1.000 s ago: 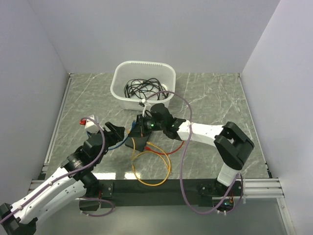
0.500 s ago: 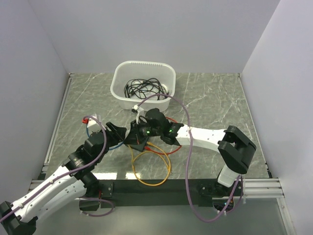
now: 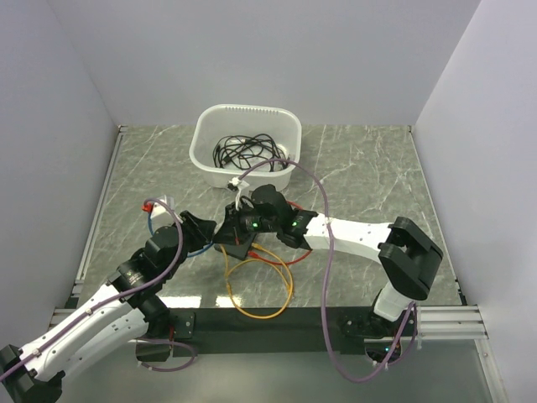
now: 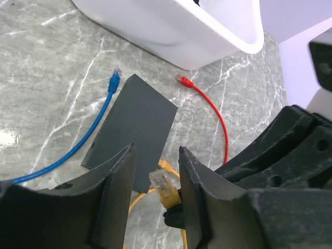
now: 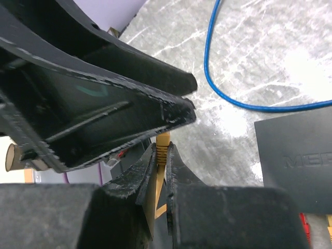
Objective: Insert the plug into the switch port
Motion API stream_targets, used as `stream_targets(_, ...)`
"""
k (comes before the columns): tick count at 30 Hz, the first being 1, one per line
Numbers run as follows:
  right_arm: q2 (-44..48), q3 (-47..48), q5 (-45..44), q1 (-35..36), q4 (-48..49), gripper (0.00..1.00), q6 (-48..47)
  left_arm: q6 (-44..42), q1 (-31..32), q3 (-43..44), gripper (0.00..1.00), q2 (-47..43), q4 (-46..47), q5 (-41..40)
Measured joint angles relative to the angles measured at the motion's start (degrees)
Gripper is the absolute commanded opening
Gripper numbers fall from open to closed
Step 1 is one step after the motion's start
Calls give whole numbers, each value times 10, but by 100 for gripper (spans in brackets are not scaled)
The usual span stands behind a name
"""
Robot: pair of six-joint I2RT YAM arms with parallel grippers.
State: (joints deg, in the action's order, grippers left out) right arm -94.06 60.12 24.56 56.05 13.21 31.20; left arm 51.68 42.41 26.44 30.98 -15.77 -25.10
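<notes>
The yellow cable's plug (image 4: 163, 189) points up between the fingers of my left gripper (image 4: 155, 161), which stands open with a gap on each side of it. My right gripper (image 5: 162, 148) is shut on the plug's ribbed yellow boot (image 5: 163, 141), just under the left gripper's fingers (image 5: 129, 104). The switch (image 4: 132, 129), a flat black box, lies on the marble table beyond the plug and also shows in the right wrist view (image 5: 301, 166). In the top view both grippers (image 3: 204, 228) (image 3: 231, 233) meet over the switch (image 3: 242, 249), which is mostly hidden.
A white tub (image 3: 246, 147) of black cables stands behind the grippers. A blue cable (image 4: 101, 116) lies left of the switch and a red cable (image 4: 210, 109) to its right. The yellow cable (image 3: 260, 294) loops toward the near edge. A small white camera mount sits on my left wrist.
My right gripper has carried the plug leftward into the left gripper's jaws. The left jaws have narrowed around it.
</notes>
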Motion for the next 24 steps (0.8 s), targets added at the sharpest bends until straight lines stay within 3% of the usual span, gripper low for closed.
stream_targets(6, 10, 0, -9, 0, 0, 0, -2, 8, 0, 0, 38, 5, 4, 13)
stream_targets(12, 10, 0, -10, 1, 0, 0, -2, 19, 0, 1, 13, 5, 17, 23)
stream_targets(13, 10, 0, -10, 1, 0, 0, -2, 21, 0, 2, 5, 5, 18, 24)
stream_targets(16, 10, 0, -14, 2, 0, 0, -4, 22, 0, 8, 0, 11, 12, 24)
stream_targets(17, 10, 0, -18, 2, -2, 6, -7, 24, 0, 13, 0, 17, 6, 24)
stream_targets(18, 10, 0, -26, 4, -5, 23, -10, 26, 0, 20, 1, 26, -2, 23)
stream_targets(21, 16, 10, -77, 20, -40, 44, -28, 33, 0, 43, 1, 52, -27, 22)
stream_targets(24, 34, 31, -180, 50, -97, 48, -70, 36, 0, 63, 1, 75, -61, 17)
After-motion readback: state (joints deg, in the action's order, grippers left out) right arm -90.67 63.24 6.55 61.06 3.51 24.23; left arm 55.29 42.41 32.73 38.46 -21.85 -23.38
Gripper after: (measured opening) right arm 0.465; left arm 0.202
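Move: The yellow plug, pinched in my right hand, sticks out about 2 cm to the left of and 1 cm ahead of that hand. From my left hand it is at the same height and some 2 cm to the right, practically between the open fingertips. The switch lies on the table about 5 cm ahead of the left hand, 7 cm right and 14 cm below. The loose blue plug lies about 12 cm ahead and 4 cm right; the red plug about 15 cm ahead and 17 cm right. I take the yellow plug over from my right hand: my left hand eases about 1 cm to the right and closes its half-open fingers on the plug, lifting slightly, then sinks about 1 cm as it tips down a little. Once that pinch is set, my right fingers open and let go, and the right hand starts away forward and to the right by some 1 cm, rolling and turning about 10 degrees clockwise. ##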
